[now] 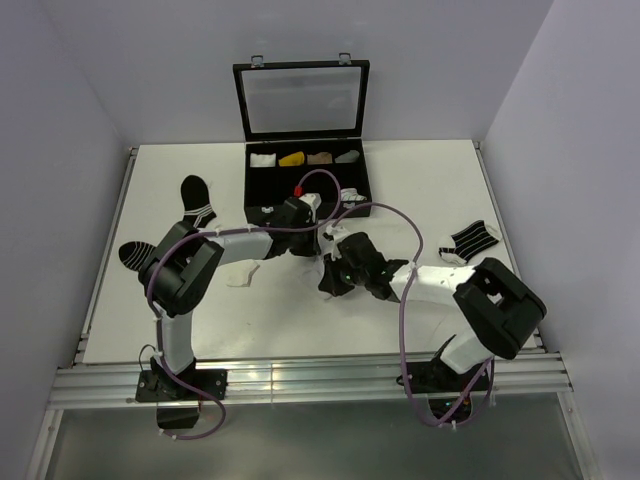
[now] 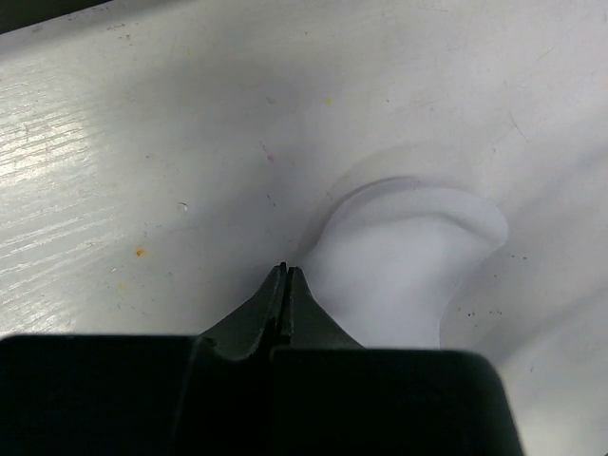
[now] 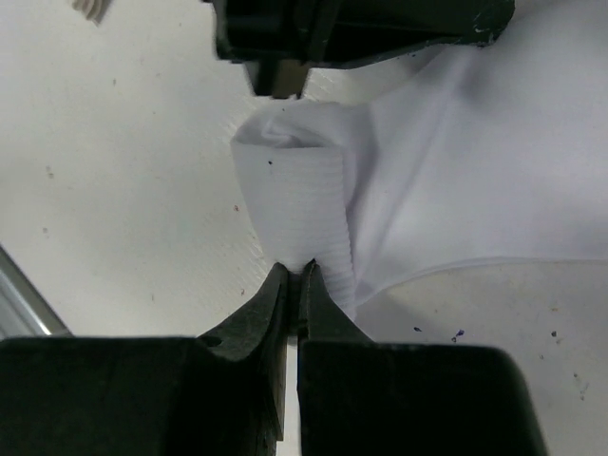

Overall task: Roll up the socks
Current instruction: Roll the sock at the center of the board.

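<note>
A plain white sock (image 3: 313,204) lies on the table between my two grippers, its ribbed end folded over into a short roll. My right gripper (image 3: 294,271) is shut on that ribbed fold. My left gripper (image 2: 287,271) is shut, its tips touching the sock's edge (image 2: 408,256), and I see no cloth between them. In the right wrist view, the left gripper's fingers (image 3: 275,71) sit just past the fold. From above, both grippers (image 1: 318,225) (image 1: 335,265) meet mid-table and hide most of this sock. A second sock (image 1: 470,240), white with black lines, lies flat at the right.
An open black box (image 1: 305,185) with small bundles in its compartments stands behind the grippers, lid up. Two black socks with white stripes (image 1: 195,200) (image 1: 135,255) lie at the left. A pale bit of cloth (image 1: 240,275) shows under the left forearm.
</note>
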`<state>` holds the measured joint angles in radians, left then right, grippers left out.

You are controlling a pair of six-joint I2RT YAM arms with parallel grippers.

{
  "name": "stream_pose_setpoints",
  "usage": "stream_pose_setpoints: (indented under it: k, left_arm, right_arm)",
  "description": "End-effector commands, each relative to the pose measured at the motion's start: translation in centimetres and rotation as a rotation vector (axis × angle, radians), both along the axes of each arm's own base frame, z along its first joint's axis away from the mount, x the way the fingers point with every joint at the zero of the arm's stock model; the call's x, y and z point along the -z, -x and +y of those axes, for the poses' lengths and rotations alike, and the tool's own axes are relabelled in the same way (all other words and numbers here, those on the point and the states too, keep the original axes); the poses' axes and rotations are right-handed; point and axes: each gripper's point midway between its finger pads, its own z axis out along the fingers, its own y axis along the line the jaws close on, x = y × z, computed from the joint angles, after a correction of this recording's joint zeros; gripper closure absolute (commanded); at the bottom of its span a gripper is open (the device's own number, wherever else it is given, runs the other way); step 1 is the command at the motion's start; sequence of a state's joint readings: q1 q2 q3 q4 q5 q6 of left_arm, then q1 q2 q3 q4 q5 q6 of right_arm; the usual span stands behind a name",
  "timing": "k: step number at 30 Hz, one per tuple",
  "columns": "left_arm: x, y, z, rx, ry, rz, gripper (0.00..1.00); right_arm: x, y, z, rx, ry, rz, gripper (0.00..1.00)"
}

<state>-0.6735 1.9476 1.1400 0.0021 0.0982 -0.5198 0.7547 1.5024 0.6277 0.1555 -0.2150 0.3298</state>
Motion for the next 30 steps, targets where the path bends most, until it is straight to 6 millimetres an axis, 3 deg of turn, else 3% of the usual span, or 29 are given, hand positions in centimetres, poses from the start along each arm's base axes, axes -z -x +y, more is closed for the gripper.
stream_pose_setpoints:
  k: [1,6,11,14,15,17,18,22,23,25,26,27,28,30]
  left_arm:
    - [5.5,1.7,5.3,-0.086,-0.220,0.106,0.99]
    - [4.9,1.5,5.0,-0.103,-0.187,0.097,0.99]
    - [3.6,1.4,4.8,-0.145,-0.149,0.086,0.89]
    - [1.3,0.8,5.4,-0.213,-0.123,0.039,0.77]
    - [-0.5,0.2,5.8,-0.247,-0.112,-0.006,0.68]
    - [-1.7,0.1,6.7,-0.310,-0.119,-0.025,0.53]
    - [-3.4,-0.4,7.4,-0.348,-0.115,-0.065,0.50]
    - [-5.7,0.1,9.4,-0.492,-0.092,-0.080,0.44]
    - [-5.3,0.9,10.2,-0.521,-0.101,-0.062,0.43]
    - [-6.5,1.7,10.6,-0.590,-0.024,-0.047,0.41]
    - [-5.5,2.9,11.2,-0.608,-0.020,-0.019,0.40]
    - [-6.2,3.3,11.2,-0.648,0.044,-0.006,0.37]
    - [-4.9,4.8,11.2,-0.638,0.061,0.044,0.37]
    - [-5.5,5.4,10.6,-0.638,0.148,0.055,0.30]
  right_arm:
    - [2.0,2.6,-0.8,-0.037,-0.038,0.191,1.00]
    - [4.0,2.2,-1.3,-0.042,-0.058,0.322,1.00]
    - [4.6,2.2,-1.0,-0.064,-0.107,0.409,1.00]
    - [4.9,2.2,-1.3,-0.054,-0.118,0.435,1.00]
    - [5.0,1.9,-1.6,-0.042,-0.121,0.438,1.00]
    - [5.0,1.8,-1.8,-0.031,-0.128,0.451,1.00]
    - [5.0,1.8,-1.8,-0.030,-0.130,0.455,1.00]
    - [5.1,1.7,-1.9,-0.016,-0.132,0.463,1.00]
    - [5.1,1.8,-1.9,-0.014,-0.135,0.466,1.00]
    - [5.0,1.7,-1.9,-0.007,-0.152,0.466,1.00]
    - [5.2,1.9,-2.0,-0.002,-0.152,0.471,1.00]
    - [5.2,1.8,-2.1,0.004,-0.156,0.468,1.00]
    - [5.3,1.8,-2.2,0.015,-0.159,0.475,1.00]
    - [5.7,1.9,-2.3,0.024,-0.158,0.485,1.00]
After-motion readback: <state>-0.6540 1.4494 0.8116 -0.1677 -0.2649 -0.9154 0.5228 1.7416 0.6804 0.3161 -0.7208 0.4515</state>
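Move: The white sock's middle lies about 4 cm right of the left hand and 2 cm back, some 2 cm below its closed tips, which are at the sock's left edge. From the right hand, which already grips the sock's rolled end, it is some 5 cm ahead, 2 cm to the right and 3 cm below. Counted from the left hand, the open case's middle is about 17 cm ahead and 2 cm left; the cream sock lies 20 cm left, level with it and 2 cm below. Leftward, after a short pause, the left hand withdraws from the white sock towards the cream one, about 11 cm, its fingers spreading to about two thirds as it rises some 6 cm, draws back a little late on and turns about 30 degrees counter-clockwise. Meanwhile the right hand keeps its pinch on the rolled end, eases 1.5 cm forward and slightly down, and swings its fingers some 25 degrees to point more to the left. ##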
